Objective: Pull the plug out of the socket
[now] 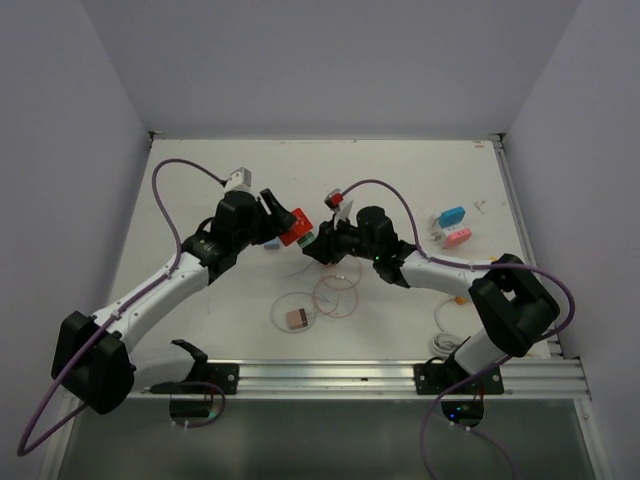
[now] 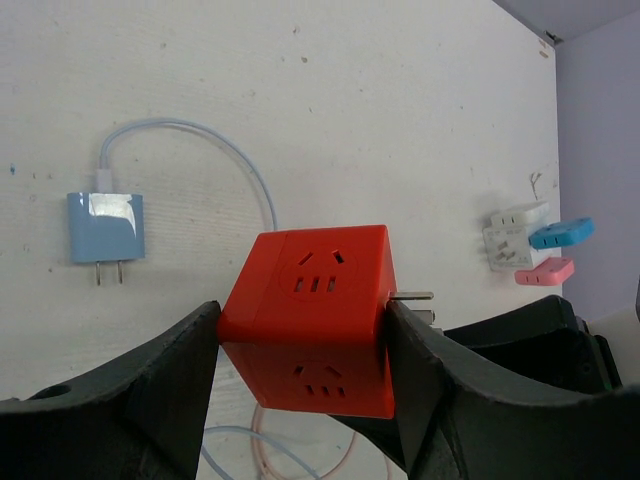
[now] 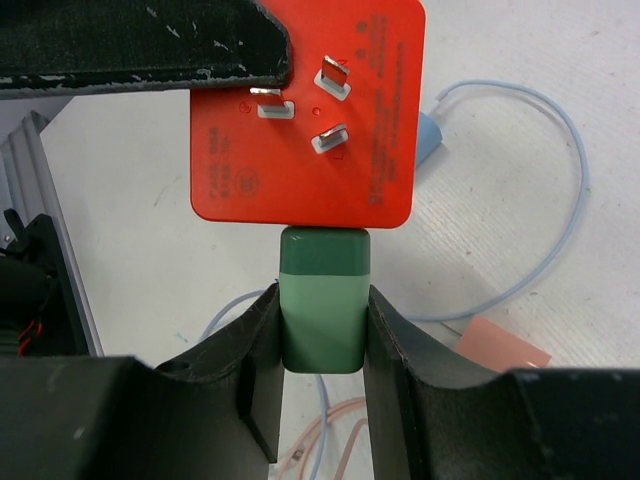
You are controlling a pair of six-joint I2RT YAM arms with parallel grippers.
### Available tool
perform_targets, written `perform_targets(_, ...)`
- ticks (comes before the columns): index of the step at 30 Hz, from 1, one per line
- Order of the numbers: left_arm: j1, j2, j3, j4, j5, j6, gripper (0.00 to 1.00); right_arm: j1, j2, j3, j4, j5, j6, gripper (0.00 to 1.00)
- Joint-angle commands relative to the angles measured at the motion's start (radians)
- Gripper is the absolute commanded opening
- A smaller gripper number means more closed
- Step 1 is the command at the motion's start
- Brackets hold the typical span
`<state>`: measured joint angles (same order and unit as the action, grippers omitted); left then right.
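A red cube socket (image 2: 315, 310) hangs above the table with my left gripper (image 2: 303, 330) shut on its two sides. In the right wrist view the socket (image 3: 310, 110) shows its pronged face. A green plug (image 3: 322, 300) sits flush against its lower side, with no gap showing. My right gripper (image 3: 322, 320) is shut on the green plug, one finger on each flank. From the top view both grippers meet at the socket (image 1: 295, 228) over the middle of the table, left gripper (image 1: 283, 220) and right gripper (image 1: 318, 243). The plug is visible there.
A blue charger (image 2: 105, 227) with a pale cable lies on the table below the socket. A pink charger (image 1: 296, 319) with its coiled cable (image 1: 335, 295) lies nearer the front. Blue and pink adapters (image 1: 452, 228) sit at the right. The rail (image 1: 400, 375) runs along the near edge.
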<state>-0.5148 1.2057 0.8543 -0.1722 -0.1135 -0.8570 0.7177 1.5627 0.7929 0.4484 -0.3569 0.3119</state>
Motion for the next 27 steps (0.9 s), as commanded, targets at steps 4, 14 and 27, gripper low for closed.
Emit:
perform_targets(4, 0.078, -0.051, 0.011, 0.059, -0.253, -0.024, 0.0, 0.002, -0.029, 0.045, 0.019, -0.056, -0.033, 0.0)
perform_targets(14, 0.179, -0.054, 0.015, 0.071, -0.319, -0.03, 0.0, 0.009, 0.007, 0.071, -0.008, -0.086, -0.043, 0.0)
perform_targets(27, 0.364, -0.003, 0.058, 0.079, -0.295, -0.109, 0.0, 0.029, 0.03, 0.094, -0.051, -0.079, -0.076, 0.0)
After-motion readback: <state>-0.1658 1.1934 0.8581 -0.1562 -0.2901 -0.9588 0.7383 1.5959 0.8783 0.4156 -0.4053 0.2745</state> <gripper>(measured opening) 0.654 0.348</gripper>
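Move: The left hand holds the red socket; the green plug seated in it lies about 4 cm to that hand's right, 3 cm back and 2 cm lower. The plug sits in the right hand's fingers, with the socket some 4 cm left, 3 cm ahead and 3 cm above that hand. The blue charger lies roughly 5 cm left of the left hand, level with it and 16 cm down; the pink plug is about 4 cm right of the right hand, level, 12 cm down. The left hand pulls the socket about 15 cm left, slightly forward, while the right still pinches the green plug. ##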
